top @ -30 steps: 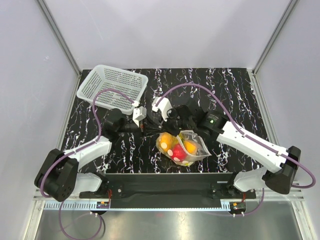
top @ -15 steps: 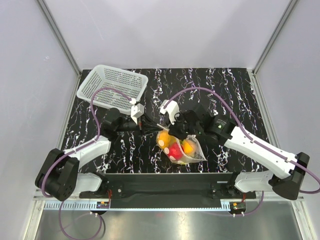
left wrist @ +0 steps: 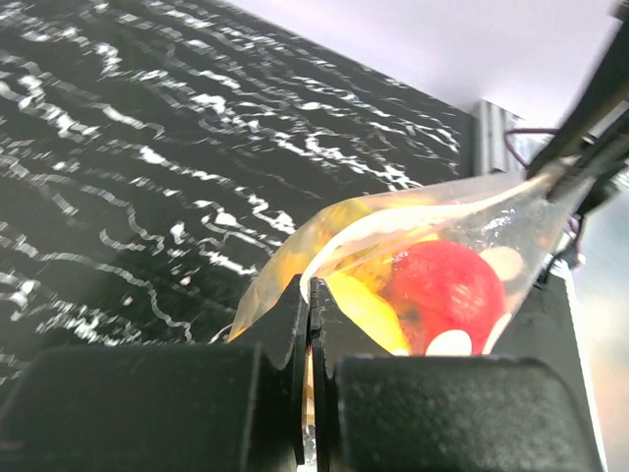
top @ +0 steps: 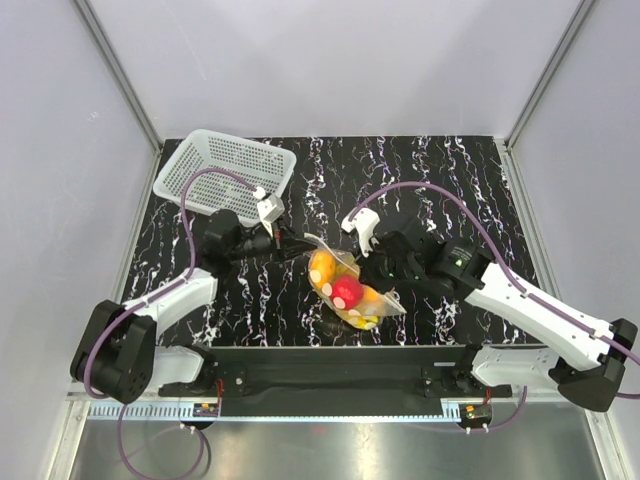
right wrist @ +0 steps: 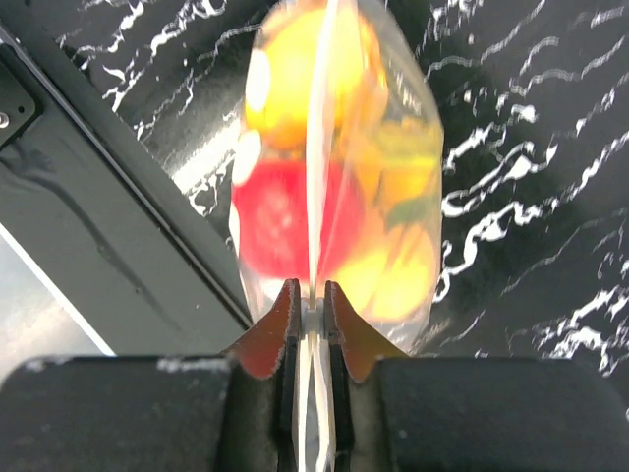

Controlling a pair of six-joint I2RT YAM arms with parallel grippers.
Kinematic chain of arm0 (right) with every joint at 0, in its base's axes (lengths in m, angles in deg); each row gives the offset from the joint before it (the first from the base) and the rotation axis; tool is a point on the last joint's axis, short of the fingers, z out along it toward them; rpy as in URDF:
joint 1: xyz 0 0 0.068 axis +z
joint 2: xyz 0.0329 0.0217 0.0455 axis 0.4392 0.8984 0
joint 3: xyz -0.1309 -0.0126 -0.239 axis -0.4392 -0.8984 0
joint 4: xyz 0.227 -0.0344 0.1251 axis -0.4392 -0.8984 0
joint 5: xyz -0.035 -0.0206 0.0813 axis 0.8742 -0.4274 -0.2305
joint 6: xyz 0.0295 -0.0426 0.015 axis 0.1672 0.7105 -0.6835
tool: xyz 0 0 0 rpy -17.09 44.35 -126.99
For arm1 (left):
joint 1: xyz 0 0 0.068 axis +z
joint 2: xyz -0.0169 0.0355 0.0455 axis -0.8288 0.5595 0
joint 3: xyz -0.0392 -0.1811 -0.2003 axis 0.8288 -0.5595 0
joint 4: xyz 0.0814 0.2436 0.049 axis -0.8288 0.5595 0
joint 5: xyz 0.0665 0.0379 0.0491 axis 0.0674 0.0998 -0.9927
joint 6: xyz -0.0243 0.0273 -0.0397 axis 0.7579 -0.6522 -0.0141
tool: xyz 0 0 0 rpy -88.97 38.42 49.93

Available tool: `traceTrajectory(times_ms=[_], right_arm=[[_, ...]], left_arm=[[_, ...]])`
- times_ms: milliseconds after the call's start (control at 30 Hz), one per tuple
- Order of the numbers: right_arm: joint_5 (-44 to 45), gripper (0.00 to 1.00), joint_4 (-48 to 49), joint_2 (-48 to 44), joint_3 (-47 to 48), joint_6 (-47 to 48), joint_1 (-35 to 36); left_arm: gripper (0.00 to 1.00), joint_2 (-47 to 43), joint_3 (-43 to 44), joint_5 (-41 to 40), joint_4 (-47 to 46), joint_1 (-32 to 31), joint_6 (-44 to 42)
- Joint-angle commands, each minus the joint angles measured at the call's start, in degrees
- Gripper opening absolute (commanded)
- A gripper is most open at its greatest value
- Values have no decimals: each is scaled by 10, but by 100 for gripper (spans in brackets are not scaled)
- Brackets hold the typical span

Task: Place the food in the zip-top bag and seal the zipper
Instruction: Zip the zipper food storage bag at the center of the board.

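Observation:
The zip-top bag (top: 348, 288) hangs above the black marbled table, stretched between my two grippers. Through the clear plastic I see the food: a red fruit (top: 347, 291), an orange fruit (top: 321, 268) and yellow pieces (top: 366, 307). My left gripper (top: 293, 243) is shut on the bag's upper-left corner, its jaws pinching the plastic edge (left wrist: 316, 285) beside the orange fruit. My right gripper (top: 375, 274) is shut on the zipper (right wrist: 320, 147), which runs straight away from its jaws (right wrist: 313, 300) over the red fruit (right wrist: 278, 221) and the orange fruit (right wrist: 285, 88).
A white perforated basket (top: 225, 174) stands at the back left of the table. The black base rail (top: 340, 362) runs along the near edge just below the bag. Purple cables loop over both arms.
My right gripper has slid rightward along the bag's mouth edge, away from the left gripper. The bag has swung and stretched out between them. The left gripper shifted slightly up and left.

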Motion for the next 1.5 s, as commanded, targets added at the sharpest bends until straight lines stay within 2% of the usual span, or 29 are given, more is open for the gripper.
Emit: traceTrajectory(times_ms=[0, 300, 600, 767, 833, 900, 967, 1000, 1067, 1133, 1167, 1200, 1267, 1300, 1333, 1467], right_arm=[[6, 2, -72, -21, 9, -32, 4], [30, 3, -148, -35, 15, -77, 4], [15, 3, -175, -51, 31, -115, 4], [24, 5, -172, -51, 28, -117, 3], [28, 13, -165, -53, 23, -113, 4], [35, 13, -156, -50, 22, -104, 4], [56, 25, -145, -45, 26, -93, 4], [67, 35, -125, -40, 28, -87, 3], [101, 70, -98, -31, 35, -83, 4], [136, 80, -53, -16, 45, -77, 4], [149, 90, -40, -10, 50, -78, 4], [164, 94, -21, 3, 56, -82, 3], [208, 99, -3, 11, 66, -85, 3], [220, 100, 11, 15, 68, -91, 3], [240, 100, 19, 14, 70, -94, 3], [292, 100, 46, -8, 69, -127, 3]], left_arm=[[0, -24, 24, -83, 21, 20, -17], [0, -42, 18, -134, 42, 36, -10], [0, -52, 18, -204, 73, 45, -3], [0, -66, 10, -209, 65, 47, -4], [0, -70, 7, -188, 57, 47, -4], [0, -75, 1, -171, 31, 47, 3], [0, -84, -3, -172, 18, 47, 15], [0, -87, -2, -182, 11, 47, 19], [0, -86, 6, -205, 18, 46, 28], [0, -85, 14, -232, 35, 46, 35], [0, -85, 14, -256, 38, 46, 36], [3, -86, 13, -265, 39, 47, 35], [14, -92, 9, -281, 35, 47, 35], [27, -94, 7, -285, 44, 47, 34], [49, -101, 6, -286, 49, 47, 34], [61, -174, -22, -356, 70, 47, 55]])
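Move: The left gripper already pinches the zipper's left end, with the zipper's right end some 24 cm to its right and 16 cm back. The right gripper is already astride the zipper partway along; the right end lies about 9 cm farther right, 8 cm back and slightly lower. The bagged red apple is some 5 cm left of the right gripper and 8 cm below. The basket stands roughly 22 cm ahead and 22 cm left of the left gripper, well below. Slide the right gripper's pinch back and right along the zipper, about 5 cm, towards its right end, while the left gripper keeps hold and draws the left end forward and left. Pause briefly, then open the right fingers wide and take them forward and up, clear of the bag. Carry the left gripper on forward-left, turning it some 30 degrees counter-clockwise overall, and open its fingers last. ##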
